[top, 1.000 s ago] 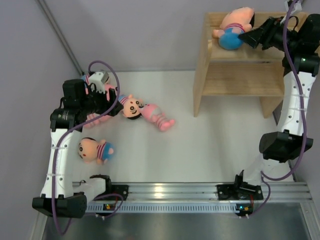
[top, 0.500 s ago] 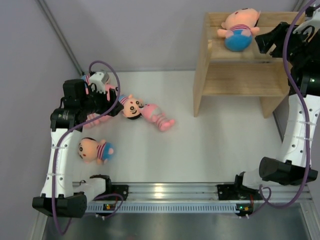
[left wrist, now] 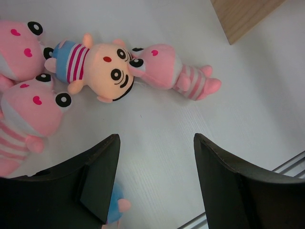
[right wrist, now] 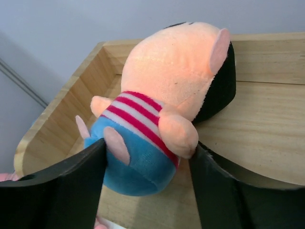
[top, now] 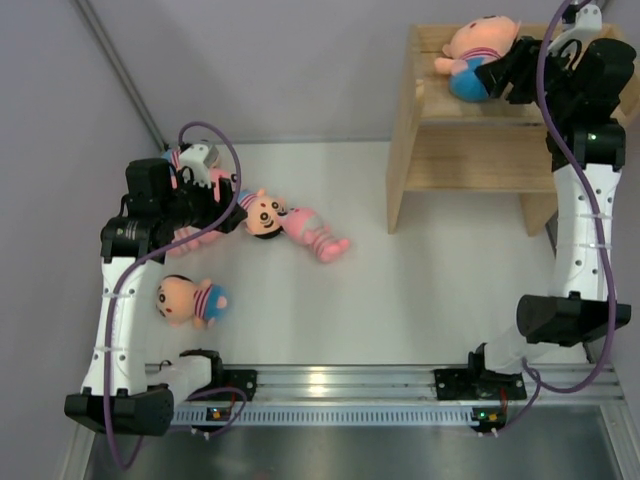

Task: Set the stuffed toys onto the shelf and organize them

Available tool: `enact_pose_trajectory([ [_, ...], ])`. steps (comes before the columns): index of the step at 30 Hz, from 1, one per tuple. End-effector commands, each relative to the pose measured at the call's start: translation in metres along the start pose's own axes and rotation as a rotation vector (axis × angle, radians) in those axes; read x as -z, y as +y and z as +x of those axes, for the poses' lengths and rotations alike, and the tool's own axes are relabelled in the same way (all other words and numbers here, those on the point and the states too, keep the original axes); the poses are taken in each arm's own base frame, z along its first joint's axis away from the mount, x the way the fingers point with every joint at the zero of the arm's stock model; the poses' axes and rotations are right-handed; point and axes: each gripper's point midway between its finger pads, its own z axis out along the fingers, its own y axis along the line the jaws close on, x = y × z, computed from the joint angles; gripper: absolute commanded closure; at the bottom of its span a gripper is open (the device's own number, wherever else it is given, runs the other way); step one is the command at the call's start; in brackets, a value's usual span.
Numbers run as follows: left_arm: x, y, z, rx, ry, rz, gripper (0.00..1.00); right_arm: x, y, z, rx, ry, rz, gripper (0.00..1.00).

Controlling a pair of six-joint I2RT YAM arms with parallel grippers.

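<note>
A peach-faced doll (top: 478, 45) with a pink-striped shirt and blue bottom lies on the top tier of the wooden shelf (top: 480, 150). My right gripper (top: 503, 75) is open, with its fingers on either side of the doll's blue bottom (right wrist: 143, 162). The shelf's top board (right wrist: 267, 138) is under it. My left gripper (top: 232, 210) is open and empty, held above the white table. Before it lie a peach-faced doll (left wrist: 102, 67), an all-pink striped doll (left wrist: 174, 71) and two pink dolls (left wrist: 33, 105). Another peach-faced doll (top: 190, 299) lies near the left arm's base.
The shelf's lower tier (top: 470, 165) holds nothing. The grey back wall runs close behind the shelf. A metal rail (top: 330, 385) runs along the table's near edge. A corner of the shelf's side panel (left wrist: 243, 16) shows in the left wrist view.
My right gripper drew back from the doll on the shelf, leaving it lying there, then moved in again around its blue bottom. The left arm has not moved.
</note>
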Motion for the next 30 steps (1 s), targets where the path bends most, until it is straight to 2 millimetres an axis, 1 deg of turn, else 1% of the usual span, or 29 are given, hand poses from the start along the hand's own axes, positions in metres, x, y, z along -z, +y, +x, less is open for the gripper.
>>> enact_pose_trajectory([
  [1,0.008,-0.004,-0.006,-0.031,-0.04,0.002,0.31,-0.009,0.0,-0.016,0.011,-0.04,0.011,0.37],
  [2,0.008,-0.004,-0.006,-0.031,-0.04,0.002,0.31,-0.009,-0.002,-0.015,0.022,-0.034,0.016,0.5],
  [3,0.008,-0.004,-0.005,-0.033,-0.04,0.002,0.31,-0.005,0.001,-0.017,0.034,-0.04,0.012,0.58],
  [4,0.008,-0.004,-0.004,-0.031,-0.037,0.002,0.31,-0.003,0.003,-0.017,0.046,-0.044,0.004,0.68],
  [5,0.007,-0.004,-0.004,-0.035,-0.037,0.004,0.31,-0.001,0.003,-0.014,0.05,-0.037,0.002,0.89],
  [6,0.007,-0.004,-0.004,-0.035,-0.036,0.005,0.31,0.005,0.005,-0.017,0.067,-0.045,-0.003,0.98],
  [7,0.007,-0.003,-0.004,-0.035,-0.034,0.004,0.31,0.008,0.008,-0.015,0.072,-0.032,-0.009,1.0],
  [8,0.007,-0.004,-0.003,-0.035,-0.035,0.007,0.31,0.012,0.012,-0.02,0.11,-0.031,-0.028,1.0],
  [9,0.006,-0.004,-0.002,-0.033,-0.03,0.007,0.31,0.011,0.015,-0.003,0.094,0.042,-0.067,1.0],
  [10,0.006,-0.004,-0.003,-0.034,-0.032,0.012,0.31,0.013,0.019,-0.004,0.101,0.049,-0.093,1.0],
  [12,0.006,-0.006,-0.005,-0.038,-0.035,0.022,0.31,0.011,0.026,0.003,0.091,0.064,-0.151,1.0],
  [13,0.007,-0.007,-0.007,-0.042,-0.041,0.025,0.31,0.013,0.038,0.003,0.088,0.067,-0.225,1.0],
  [15,0.005,-0.009,-0.008,-0.035,-0.035,0.041,0.31,0.012,0.045,0.006,0.069,0.084,-0.281,1.0],
  [16,0.004,-0.009,-0.008,-0.036,-0.035,0.048,0.31,0.015,0.056,0.006,0.063,0.087,-0.344,1.0],
  [18,0.0,-0.009,-0.007,-0.031,-0.022,0.06,0.31,0.018,0.067,0.007,0.05,0.094,-0.413,1.0],
  [21,-0.002,-0.006,-0.007,-0.026,-0.019,0.043,0.31,0.018,0.07,0.009,0.061,0.095,-0.443,1.0],
  [24,0.0,-0.006,-0.007,-0.031,-0.022,0.039,0.31,0.02,0.069,0.002,0.055,0.08,-0.479,1.0],
  [25,0.001,-0.006,-0.007,-0.033,-0.025,0.038,0.31,0.019,0.067,-0.001,0.047,0.069,-0.495,1.0],
  [26,0.002,-0.006,-0.007,-0.039,-0.028,0.037,0.31,0.015,0.059,-0.009,0.006,0.048,-0.497,1.0],
  [27,0.002,-0.006,-0.008,-0.039,-0.029,0.033,0.31,0.017,0.061,-0.012,-0.004,0.044,-0.537,1.0],
  [28,0.002,-0.005,-0.008,-0.039,-0.029,0.029,0.31,0.018,0.06,-0.016,-0.058,0.048,-0.549,1.0],
  [29,0.002,-0.005,-0.007,-0.039,-0.028,0.029,0.31,0.018,0.053,-0.019,-0.068,0.04,-0.547,1.0],
  [30,0.002,-0.004,-0.008,-0.042,-0.03,0.024,0.31,0.019,0.052,-0.028,-0.047,0.011,-0.557,1.0],
])
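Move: The right hand's open fingers already straddle the blue lower body of the striped doll on the shelf's top board; the doll's middle lies about 3 cm ahead, 2 cm left and 2 cm above. The shelf's left side panel stands some 12 cm to this hand's left, level with it, and the back rim about 9 cm straight ahead. From the idle left hand the doll is roughly 20 cm ahead, 42 cm right and 20 cm higher. The right fingers shut almost fully on the doll's blue lower end, pinching it after a nudge about 1 cm forward. Keeping that pinch, the hand pulls back and left towards the side panel, reaching some 4 cm left, then eases about 1 cm back to the right as the wrist turns about 25 degrees counter-clockwise. ##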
